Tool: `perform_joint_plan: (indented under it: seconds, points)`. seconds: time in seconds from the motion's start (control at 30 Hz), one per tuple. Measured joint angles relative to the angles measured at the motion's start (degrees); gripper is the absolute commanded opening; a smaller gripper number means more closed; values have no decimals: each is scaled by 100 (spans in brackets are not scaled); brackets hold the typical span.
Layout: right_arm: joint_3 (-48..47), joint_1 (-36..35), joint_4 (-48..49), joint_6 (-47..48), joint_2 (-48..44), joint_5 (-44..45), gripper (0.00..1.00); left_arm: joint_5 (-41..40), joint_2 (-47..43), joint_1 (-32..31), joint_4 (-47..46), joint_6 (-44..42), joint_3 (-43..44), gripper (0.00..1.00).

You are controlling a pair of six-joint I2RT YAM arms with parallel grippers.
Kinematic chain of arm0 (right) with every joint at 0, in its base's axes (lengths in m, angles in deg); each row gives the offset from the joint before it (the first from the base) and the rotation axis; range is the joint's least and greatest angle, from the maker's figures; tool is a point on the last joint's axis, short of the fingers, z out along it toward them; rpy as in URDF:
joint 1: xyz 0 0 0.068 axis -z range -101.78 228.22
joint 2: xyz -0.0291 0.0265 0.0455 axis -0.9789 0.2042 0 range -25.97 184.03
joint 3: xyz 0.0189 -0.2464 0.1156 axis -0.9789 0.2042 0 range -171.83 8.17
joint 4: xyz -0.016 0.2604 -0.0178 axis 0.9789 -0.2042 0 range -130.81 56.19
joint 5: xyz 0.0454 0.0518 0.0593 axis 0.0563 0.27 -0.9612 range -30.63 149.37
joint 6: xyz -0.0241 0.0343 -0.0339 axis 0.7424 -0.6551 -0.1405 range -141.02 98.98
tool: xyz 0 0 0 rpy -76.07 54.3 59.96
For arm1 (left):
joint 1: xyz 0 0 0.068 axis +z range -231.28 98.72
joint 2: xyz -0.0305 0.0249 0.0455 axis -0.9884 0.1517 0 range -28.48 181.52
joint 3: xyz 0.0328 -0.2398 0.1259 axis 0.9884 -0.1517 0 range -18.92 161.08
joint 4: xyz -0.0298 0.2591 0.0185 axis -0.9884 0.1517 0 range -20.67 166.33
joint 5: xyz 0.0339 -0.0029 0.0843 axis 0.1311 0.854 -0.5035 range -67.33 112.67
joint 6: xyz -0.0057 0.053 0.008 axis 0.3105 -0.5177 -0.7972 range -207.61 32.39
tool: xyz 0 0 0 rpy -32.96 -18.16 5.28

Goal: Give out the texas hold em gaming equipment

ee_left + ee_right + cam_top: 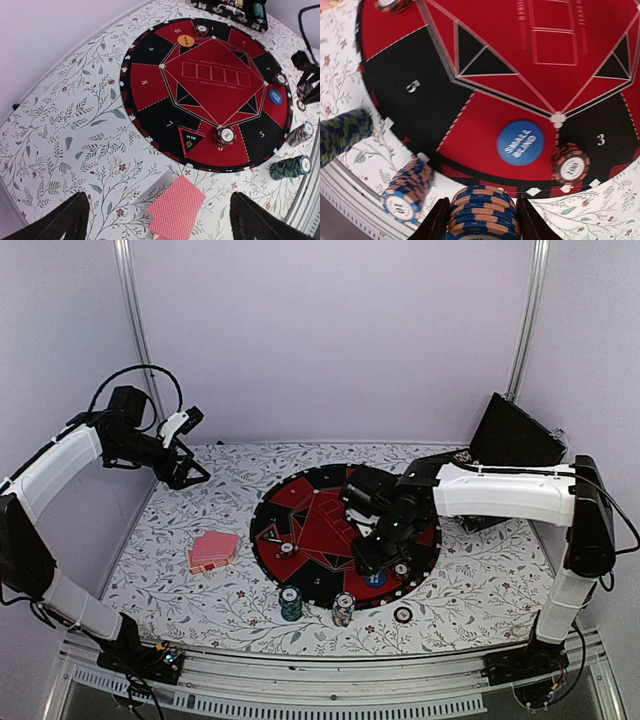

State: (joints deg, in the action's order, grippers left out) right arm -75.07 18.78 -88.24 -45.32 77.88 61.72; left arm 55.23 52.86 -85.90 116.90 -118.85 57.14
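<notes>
My right gripper (483,220) is shut on a short stack of blue-and-tan poker chips (482,207), held over the near right rim of the mat (310,510). Just beyond it a blue "small blind" disc (520,142) and a dark red chip stack (570,164) lie on the mat. A blue chip stack (343,609) and a dark green one (291,602) stand off the mat's near edge. The pink-backed playing cards (212,551) lie fanned left of the mat. My left gripper (185,468) hangs open, high above the cards (177,207). An orange disc (185,40) sits on the mat's far side.
The black case (515,435) stands open at the back right. A single chip (403,615) lies on the cloth near the front edge. More dark red chips (224,136) sit on the mat. Metal rails run along the table's near edge.
</notes>
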Motion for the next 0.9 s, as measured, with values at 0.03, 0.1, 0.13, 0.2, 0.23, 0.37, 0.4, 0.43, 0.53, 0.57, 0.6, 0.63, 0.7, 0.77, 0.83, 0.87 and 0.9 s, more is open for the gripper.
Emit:
perform_joint_plan:
  seconds: [0.03, 0.1, 0.13, 0.2, 0.23, 0.37, 0.4, 0.43, 0.53, 0.57, 0.6, 0.63, 0.7, 0.77, 0.83, 0.87, 0.9]
  points:
    - [59, 138, 37, 11, -42, 15, 33, 0, 0, 0, 2, 0, 0, 100]
    - [212, 490, 138, 59, -138, 48, 33, 0, 0, 0, 4, 0, 0, 100]
    - [293, 647, 190, 94, -175, 66, 33, 0, 0, 0, 7, 0, 0, 100]
    - [468, 944, 293, 146, -243, 103, 33, 0, 0, 0, 11, 0, 0, 100]
    - [586, 1113, 367, 179, -282, 131, 33, 0, 0, 0, 11, -2, 0, 100]
    - [1003, 1652, 551, 262, -343, 208, 33, -2, 0, 0, 11, 0, 0, 100]
    - [1102, 1775, 621, 271, -343, 212, 33, -2, 0, 0, 11, 0, 0, 100]
    - [1189, 1880, 675, 278, -343, 223, 33, -2, 0, 0, 11, 0, 0, 100]
    - [1394, 2096, 859, 297, -343, 254, 33, -2, 0, 0, 11, -2, 0, 100]
    - [1456, 2135, 933, 310, -341, 258, 33, -2, 0, 0, 11, 0, 0, 100]
    - [1513, 2166, 1003, 315, -337, 267, 33, -2, 0, 0, 13, -2, 0, 100]
    - [1569, 2194, 1069, 321, -326, 262, 33, -4, 0, 0, 11, -2, 0, 100]
    - [1650, 2249, 1174, 339, -291, 264, 33, -4, 0, 0, 13, -2, 0, 100]
    - [1698, 2295, 1303, 356, -229, 260, 33, -7, 0, 0, 13, -4, 0, 100]
    - [1744, 2365, 1425, 374, -160, 262, 33, -9, 0, 0, 13, -4, 0, 100]
    - [1759, 2398, 1460, 378, -133, 262, 33, -11, 0, 0, 13, -7, 0, 100]
    - [1773, 2433, 1502, 380, -98, 264, 33, -13, 0, 0, 13, -9, 0, 100]
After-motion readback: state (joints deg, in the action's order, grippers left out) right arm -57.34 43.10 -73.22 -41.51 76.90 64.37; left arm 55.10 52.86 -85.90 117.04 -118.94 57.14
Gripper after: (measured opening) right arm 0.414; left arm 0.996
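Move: The spot for the held chips, the mat's outer part by seats 3 and 2, lies about 10 cm ahead of the right hand, 14 cm to its right and 8 cm below. The red chips are some 5 cm ahead and 8 cm right, the small blind button 4 cm ahead and 3 cm right, and the source stack 5 cm back and 4 cm left, all 6 to 8 cm lower. From the left hand, that spot is roughly 46 cm right, 4 cm back and 21 cm below. The small blue-and-orange chip stack, still pinched in the right fingers, is carried about 17 cm right and forward, away from the source stack and beyond the red chips towards the mat's right-hand rim. It travels nearly level at first, then sinks some 7 cm as the sideways travel slows; the wrist turns about 20 degrees clockwise and the grip stays shut on the chips. ##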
